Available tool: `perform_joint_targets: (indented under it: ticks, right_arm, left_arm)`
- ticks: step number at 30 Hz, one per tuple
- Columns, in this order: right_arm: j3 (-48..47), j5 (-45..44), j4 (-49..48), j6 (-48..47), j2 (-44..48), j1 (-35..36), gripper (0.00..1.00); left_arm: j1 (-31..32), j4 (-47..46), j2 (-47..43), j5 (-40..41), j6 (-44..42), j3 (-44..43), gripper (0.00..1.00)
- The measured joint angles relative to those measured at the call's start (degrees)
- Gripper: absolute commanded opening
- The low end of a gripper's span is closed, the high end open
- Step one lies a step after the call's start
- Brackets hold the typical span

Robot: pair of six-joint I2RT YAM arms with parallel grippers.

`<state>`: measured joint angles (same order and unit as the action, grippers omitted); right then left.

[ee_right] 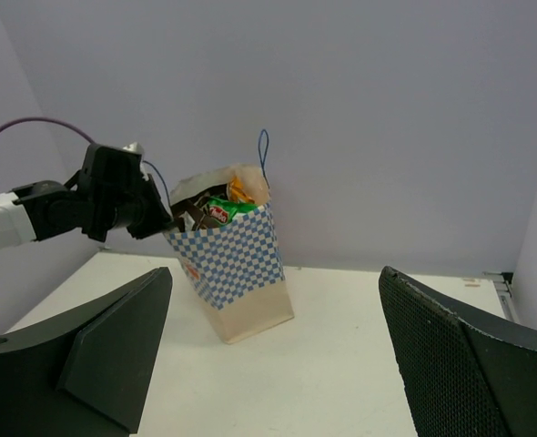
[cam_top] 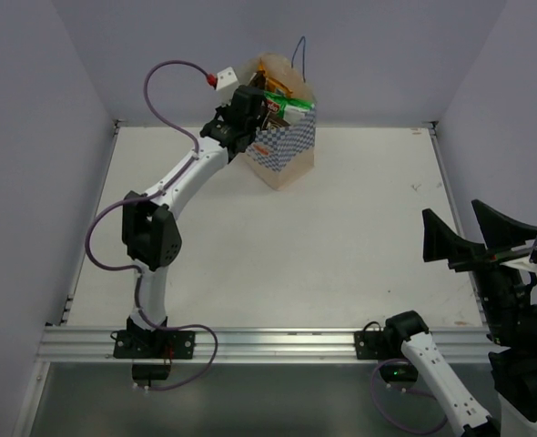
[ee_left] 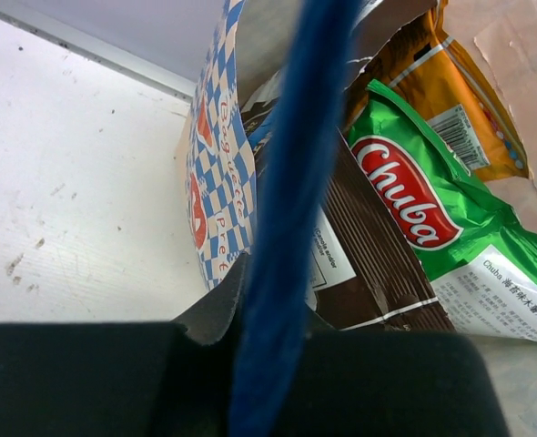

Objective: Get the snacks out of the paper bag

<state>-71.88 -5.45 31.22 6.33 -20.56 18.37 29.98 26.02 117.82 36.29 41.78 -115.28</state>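
Observation:
The paper bag stands at the back of the table and leans, as the right wrist view shows. Snacks stick out of its top: an orange packet, a green-and-white packet and a dark brown packet. My left gripper is at the bag's left rim. Its fingers are shut, and the checkered wall runs straight into them. A blue cord handle hangs blurred across the left wrist view. My right gripper is open and empty, far off at the near right.
The bag's second blue handle stands up at the back. Grey walls close the table on three sides. A metal rail runs along the near edge. The left arm's purple cable loops above it.

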Motion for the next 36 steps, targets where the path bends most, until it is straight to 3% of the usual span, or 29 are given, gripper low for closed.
perform_joint_targets:
  ticks: [7, 16, 27, 32, 36]
  right_arm:
    - [-0.5, 0.6, 0.0, -1.2, -0.6, 0.8, 0.99]
    - [-6.5, 0.9, 2.0, -1.0, -8.9, 0.9, 0.99]
    - [-16.2, 17.4, 6.0, 3.5, -24.5, 1.2, 0.99]
    - [-18.7, 17.6, 7.3, 6.0, -33.2, 9.5, 0.99]
    - [-28.4, 12.2, 11.2, 7.8, -44.3, 19.8, 0.99]
  left_arm:
    - [-0.6, 2.6, -7.3, -5.0, -5.5, 7.3, 0.00]
    - [-0.6, 6.0, -29.3, -17.1, -15.5, 27.0, 0.00]
    - [-0.6, 8.6, -50.5, -29.9, -22.4, 44.7, 0.00]
    - [-0.6, 9.3, -56.0, -30.7, -23.5, 49.2, 0.00]
    - [-0.6, 9.8, -57.7, -30.0, -24.0, 50.4, 0.00]
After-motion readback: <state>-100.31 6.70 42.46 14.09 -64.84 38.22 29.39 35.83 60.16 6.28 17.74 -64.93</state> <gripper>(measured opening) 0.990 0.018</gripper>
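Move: The left hand already pinches the paper bag's near left rim; the bag's middle is about 6 cm ahead, 10 cm right and 12 cm below, and the green Chuba packet in its mouth some 6 cm ahead, 11 cm right and slightly lower. The bare table it is taken to lies roughly 20 cm back, 3 cm right and 25 cm down. From the open right hand the bag's middle is about 48 cm ahead, 24 cm left and 35 cm below, the green packet equally far out and across, 25 cm below. Keeping the rim pinched between its shut fingers, the left hand drags the paper bag back across the table by about 26 cm and a little to the left, nearly level, turning clockwise some 35 degrees and easing off towards the end. After a short wait the right hand swings in towards the bag, first forward and then mostly left, some 20 cm in all, its wide-open fingers tipping down and turning counter-clockwise until they are close to the bag's right rim and blue handle, with no touch to be seen. ##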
